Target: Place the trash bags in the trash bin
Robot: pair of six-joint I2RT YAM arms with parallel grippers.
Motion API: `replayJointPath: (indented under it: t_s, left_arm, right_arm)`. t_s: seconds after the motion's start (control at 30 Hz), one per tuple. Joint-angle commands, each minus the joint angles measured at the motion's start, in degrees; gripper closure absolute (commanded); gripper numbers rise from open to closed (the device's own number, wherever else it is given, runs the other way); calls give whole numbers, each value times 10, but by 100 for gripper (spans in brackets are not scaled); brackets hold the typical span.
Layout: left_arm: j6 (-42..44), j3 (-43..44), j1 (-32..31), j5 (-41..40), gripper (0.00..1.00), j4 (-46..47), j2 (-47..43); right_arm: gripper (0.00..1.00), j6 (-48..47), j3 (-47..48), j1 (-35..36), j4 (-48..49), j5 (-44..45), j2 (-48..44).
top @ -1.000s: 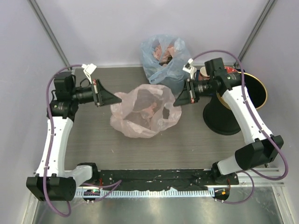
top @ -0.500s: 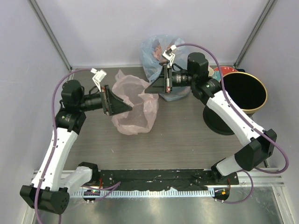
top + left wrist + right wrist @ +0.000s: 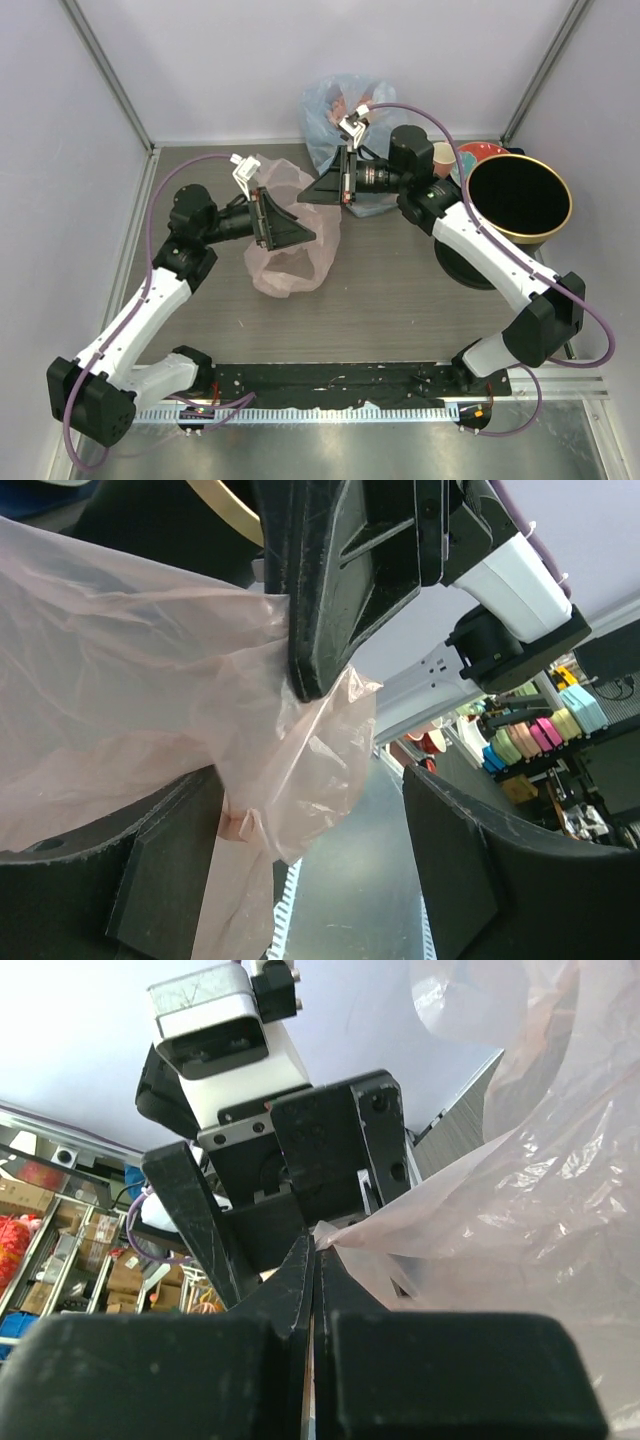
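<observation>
The pale-pink trash bag (image 3: pixel 292 255) hangs crumpled above the table, left of centre. My right gripper (image 3: pixel 306 197) reaches over from the right and is shut on its upper edge (image 3: pixel 345 1232). My left gripper (image 3: pixel 303 236) hovers just in front of it with its jaws apart. In the left wrist view the pink film (image 3: pixel 150 670) drapes against one of my left fingers (image 3: pixel 165 880) and hangs from the right gripper's closed fingers (image 3: pixel 325 610). The black trash bin (image 3: pixel 520 195) with its gold rim stands at the right, mouth open to the camera.
A bluish bag (image 3: pixel 350 110) stuffed with reddish contents sits at the back wall, behind the right gripper. A red plate (image 3: pixel 482 152) and a small cup (image 3: pixel 443 156) lie behind the bin. Pale walls close the table on three sides.
My left gripper has opened and let go of the bag while moving right. My right gripper carried the bag's edge left and back, so the bag now bunches up at the left.
</observation>
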Motion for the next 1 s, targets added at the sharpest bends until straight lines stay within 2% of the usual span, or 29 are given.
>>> replayJointPath:
  t_s: [0.0,0.07,0.17,0.2,0.27,0.3,0.37,0.4,0.43,0.47,0.5,0.53,0.57,0.6,0.63,0.7,0.73,0.77,0.83,0.87,0.97]
  left_arm:
    - [-15,-3,-28,-42,24,66,7]
    - [-23,-5,-28,-56,29,70,12]
    - [-22,-4,-28,-72,50,54,10]
    - [-19,-5,-29,-78,66,46,7]
    - [-10,-5,-27,-86,84,31,0]
    - [-7,-4,-27,-88,100,24,-7]
    - [1,0,-24,-88,100,2,-14]
    - [2,0,-18,-84,100,-1,-22]
    - [5,-2,-16,-82,100,-5,-28]
    - [10,-2,-13,-79,100,-25,-33]
    - [25,-2,-6,-79,100,-36,-37]
    - [30,-4,-1,-79,100,-48,-50]
    - [36,-10,4,-78,100,-64,-57]
    - [43,-12,15,-77,100,-74,-63]
    - [64,-12,20,-79,100,-86,-72]
    - [79,-12,32,-79,100,-116,-80]
    - [95,-10,33,-80,100,-125,-81]
    - [102,-4,36,-81,100,-144,-84]
    - [120,5,37,-82,100,-156,-85]
    - [123,9,38,-82,100,-163,-86]
    - [141,21,38,-86,100,-181,-87]
  right_arm:
    - [99,8,-1,11,55,19,-14]
    - [99,6,-3,13,59,23,-14]
    - [99,-15,-3,14,39,31,-19]
    - [99,-35,-1,14,18,34,-25]
    - [99,-60,7,13,1,43,-32]
    - [99,-92,11,12,-47,46,-39]
    - [95,-121,27,0,-83,57,-49]
    - [75,-159,35,-7,-129,68,-53]
    - [63,-176,45,-33,-156,74,-59]
    - [54,-198,71,-47,-186,81,-60]
    - [42,-220,86,-71,-255,87,-61]
    - [38,-287,107,-92,-300,96,-60]
    - [37,-328,161,-137,-354,116,-56]
    - [36,-368,194,-156,-470,144,-51]
    - [36,-470,228,-172,-529,218,-44]
    - [36,-567,321,-198,-675,311,-13]
    - [36,-606,343,-201,-715,397,-3]
    - [37,-665,364,-206,-746,443,13]
    - [37,-712,363,-241,-817,475,24]
    - [37,-753,351,-254,-833,491,26]
    - [33,-797,310,-295,-866,507,26]
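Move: The gathered edge of the pink trash bag sits between the left hand's open fingers, 2 cm or so to its right, where the shut right fingertips hold it. From the right hand, the trash bin stands roughly 42 cm to the right and 6 cm ahead, its middle some 26 cm lower; the blue trash bag about 24 cm ahead and 11 cm right, equally low; the cup about 27 cm ahead, 32 cm right and 35 cm down. Nearly in place, the left hand closes its fingers on the pink bag's gathered edge; only then does the right hand open, let go and sweep fast to its right, some 28 cm and about 10 cm forward, towards the trash bin, tipping its fingers steeply down and turning clockwise, still open. Keeping its pinch, the left hand eases about 4 cm back to the left. ##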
